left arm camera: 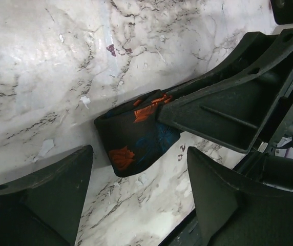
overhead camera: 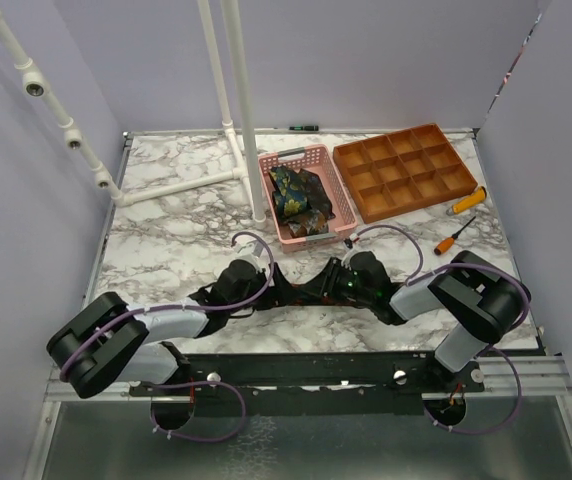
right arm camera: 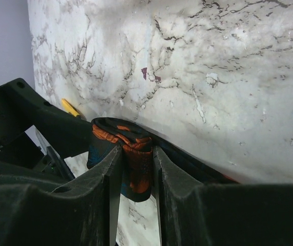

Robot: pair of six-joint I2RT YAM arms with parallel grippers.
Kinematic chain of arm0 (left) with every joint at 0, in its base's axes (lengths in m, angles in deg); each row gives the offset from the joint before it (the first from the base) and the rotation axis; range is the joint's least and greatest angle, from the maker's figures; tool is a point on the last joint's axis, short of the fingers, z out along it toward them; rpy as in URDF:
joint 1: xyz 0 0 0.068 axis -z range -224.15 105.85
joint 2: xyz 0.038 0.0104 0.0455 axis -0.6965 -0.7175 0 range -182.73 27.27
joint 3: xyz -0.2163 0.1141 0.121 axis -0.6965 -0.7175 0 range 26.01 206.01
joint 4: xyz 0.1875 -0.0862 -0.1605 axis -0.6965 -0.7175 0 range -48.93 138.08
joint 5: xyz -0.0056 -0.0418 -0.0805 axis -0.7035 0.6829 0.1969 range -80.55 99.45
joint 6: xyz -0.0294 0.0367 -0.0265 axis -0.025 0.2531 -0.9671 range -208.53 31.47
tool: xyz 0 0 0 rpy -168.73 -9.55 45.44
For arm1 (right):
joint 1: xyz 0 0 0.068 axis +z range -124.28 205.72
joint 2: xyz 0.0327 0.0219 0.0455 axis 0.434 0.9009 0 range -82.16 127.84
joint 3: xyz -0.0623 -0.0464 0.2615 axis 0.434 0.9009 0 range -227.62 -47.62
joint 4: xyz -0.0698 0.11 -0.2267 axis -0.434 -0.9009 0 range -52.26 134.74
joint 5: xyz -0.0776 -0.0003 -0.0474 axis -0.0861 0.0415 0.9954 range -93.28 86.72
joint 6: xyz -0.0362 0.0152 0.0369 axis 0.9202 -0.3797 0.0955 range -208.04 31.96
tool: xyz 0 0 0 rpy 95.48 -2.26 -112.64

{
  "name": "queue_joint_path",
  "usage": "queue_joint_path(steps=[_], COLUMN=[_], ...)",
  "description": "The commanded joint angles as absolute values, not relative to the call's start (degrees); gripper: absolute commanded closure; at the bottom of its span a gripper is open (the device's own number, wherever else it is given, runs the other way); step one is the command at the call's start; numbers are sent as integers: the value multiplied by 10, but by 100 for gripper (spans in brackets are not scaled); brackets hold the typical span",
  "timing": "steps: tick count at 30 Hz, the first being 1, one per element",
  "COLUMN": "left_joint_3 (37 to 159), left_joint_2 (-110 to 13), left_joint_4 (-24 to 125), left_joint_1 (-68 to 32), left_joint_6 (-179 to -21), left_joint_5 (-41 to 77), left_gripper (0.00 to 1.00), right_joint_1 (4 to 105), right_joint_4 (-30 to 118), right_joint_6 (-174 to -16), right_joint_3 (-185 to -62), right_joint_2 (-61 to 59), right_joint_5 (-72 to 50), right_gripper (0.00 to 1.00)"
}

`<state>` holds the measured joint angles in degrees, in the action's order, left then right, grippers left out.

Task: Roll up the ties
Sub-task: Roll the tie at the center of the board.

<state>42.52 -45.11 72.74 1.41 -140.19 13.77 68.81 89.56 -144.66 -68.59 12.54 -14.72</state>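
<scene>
A dark tie with orange-red flowers (overhead camera: 294, 292) lies on the marble table (overhead camera: 166, 245) between my two grippers. My right gripper (right arm camera: 137, 154) is shut on a folded or rolled end of this tie (right arm camera: 136, 159); the rest of the strip trails away behind its right finger. In the left wrist view the same end (left arm camera: 133, 136) lies on the marble with the right gripper's finger (left arm camera: 223, 110) against it. My left gripper (left arm camera: 140, 166) is open, its fingers either side of bare marble just short of the tie end. In the top view the left gripper (overhead camera: 249, 283) and the right gripper (overhead camera: 334, 280) face each other.
A pink basket (overhead camera: 266, 185) with several patterned ties (overhead camera: 299, 195) stands behind the grippers. An orange compartment tray (overhead camera: 406, 170) is at the back right, with an orange-handled screwdriver and a yellow tool beside it. A white pipe stand (overhead camera: 251, 150) rises left of the basket.
</scene>
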Motion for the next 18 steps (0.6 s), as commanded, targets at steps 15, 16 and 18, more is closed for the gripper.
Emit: queue_joint_path(steps=[15,16,18], left_joint_3=[415,415,415], left_joint_2=[-571,-574,-579], left_joint_4=[868,868,871], left_joint_1=[-18,-19,-19], left_joint_6=[-1429,-1429,-1432], left_joint_5=[225,227,237], left_gripper=[51,50,48], right_joint_1=[694,694,694], right_joint_4=[824,825,827], right_joint_6=[-1425,-1424,-1424], right_joint_3=[-630,-630,-629], right_joint_2=[156,156,156], right_joint_5=[-119,-119,-120], right_gripper=[72,72,72])
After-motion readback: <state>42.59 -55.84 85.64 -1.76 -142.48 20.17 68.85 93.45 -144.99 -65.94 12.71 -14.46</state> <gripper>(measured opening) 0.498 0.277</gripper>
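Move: The tie's folded-up end stands just beyond the left fingers, about 2 cm ahead, 3 cm to the right and 2 cm below them. The right fingers already pinch that bundle; its middle is some 2 cm to their left, level with them ahead and in height. Those right fingertips are roughly 6 cm to the right of the left hand, level ahead and 2 cm lower. The pink basket's middle lies about 22 cm ahead of the left hand and 4 cm to its right. The left fingers close from wide to about half open around the two sides of the tie's folded end, while the left hand eases roughly 2 cm forward, rightward and down onto it with barely any wrist turn. The right hand stays put and keeps its pinch on the bundle, steadying it. ##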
